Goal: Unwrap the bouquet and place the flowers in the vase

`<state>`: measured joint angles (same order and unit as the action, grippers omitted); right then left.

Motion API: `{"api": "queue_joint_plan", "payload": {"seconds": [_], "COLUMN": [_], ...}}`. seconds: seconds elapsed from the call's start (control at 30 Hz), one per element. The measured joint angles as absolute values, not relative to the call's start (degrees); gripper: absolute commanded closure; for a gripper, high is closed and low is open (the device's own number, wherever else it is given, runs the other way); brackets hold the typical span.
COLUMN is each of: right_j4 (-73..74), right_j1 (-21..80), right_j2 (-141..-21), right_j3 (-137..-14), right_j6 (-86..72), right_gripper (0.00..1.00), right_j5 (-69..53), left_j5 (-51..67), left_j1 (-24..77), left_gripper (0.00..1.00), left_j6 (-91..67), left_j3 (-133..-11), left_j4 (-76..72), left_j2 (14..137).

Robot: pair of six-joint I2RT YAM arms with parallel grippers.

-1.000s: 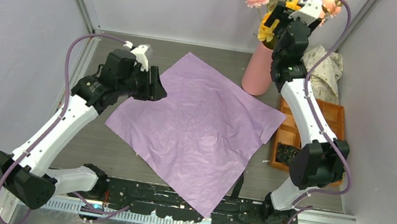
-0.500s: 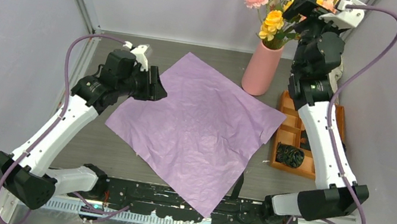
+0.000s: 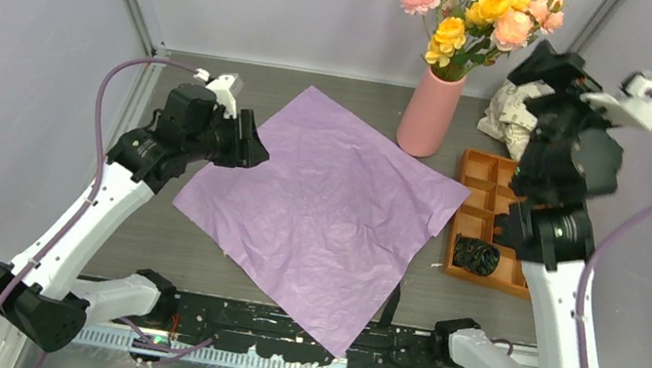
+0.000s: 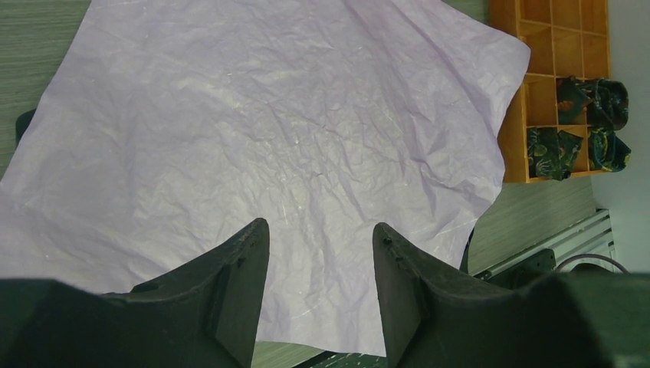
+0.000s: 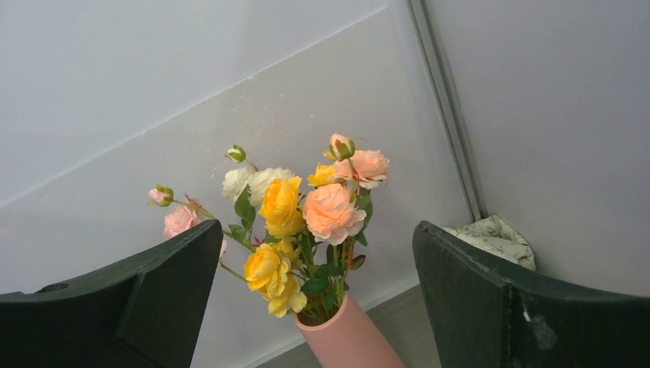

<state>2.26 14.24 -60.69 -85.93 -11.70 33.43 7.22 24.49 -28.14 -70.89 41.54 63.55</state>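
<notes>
The flowers, pink, cream and yellow-orange blooms on green stems, stand in the salmon-pink vase at the back of the table. No wrapped bouquet shows; a lilac paper sheet lies spread flat in the middle. My right gripper hangs high, right of the blooms and apart from them, open and empty. In the right wrist view the flowers and vase appear between the wide fingers of that gripper. My left gripper hovers over the sheet's left corner, open, with only paper below it.
An orange compartment tray sits right of the sheet with a dark bundle in a near cell. Crumpled cream printed paper lies behind the tray by the right wall. Enclosure walls close in on the left, back and right.
My right arm has swung away from the flower heads to the right and its jaws have opened wider. The flowers now stand free in the vase. The left arm has barely shifted.
</notes>
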Motion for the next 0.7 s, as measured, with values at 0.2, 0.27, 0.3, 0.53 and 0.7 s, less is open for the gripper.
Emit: {"api": "queue_joint_plan", "payload": {"seconds": [0.2, 0.27, 0.3, 0.53, 0.7], "right_j4": [1.3, 1.28, 1.32, 2.37, 3.79], "right_j1": [14.24, 14.26, 14.24, 14.26, 14.24], "right_j2": [-48.01, -45.52, -44.29, -38.7, -37.34], "right_j3": [-78.61, -78.0, -77.76, -74.83, -74.39], "right_j6": [-12.01, -12.01, -12.03, -12.34, -12.43], "right_gripper": [0.01, 0.01, 0.01, 0.01, 0.01], "right_j5": [34.89, 34.89, 34.85, 34.63, 34.22], "left_j5": [6.59, 6.48, 6.46, 6.46, 6.44], "left_j1": [24.49, 24.49, 24.49, 24.49, 24.49], "left_gripper": [0.47, 0.47, 0.47, 0.47, 0.47], "left_j6": [-28.53, -28.64, -28.75, -29.63, -29.85], "left_j3": [-70.89, -70.89, -70.89, -70.89, -70.89], "left_j4": [42.04, 42.17, 42.3, 43.4, 43.72], "left_j2": [60.93, 60.47, 60.27, 59.33, 58.59]}}
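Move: The vase, flowers already in it, stands about 20 cm ahead of the empty right hand, some 12 cm to its left and 40 cm below. Also from that hand, the wooden tray lies roughly 4 cm ahead, 10 cm right and 53 cm below, and the crumpled bag about 24 cm ahead, 11 cm right and 50 cm below. From the left hand, the vase is some 25 cm ahead, 33 cm right and 12 cm below. The open right hand draws back some 13 cm from the vase, tipping up; the left eases up and back. ##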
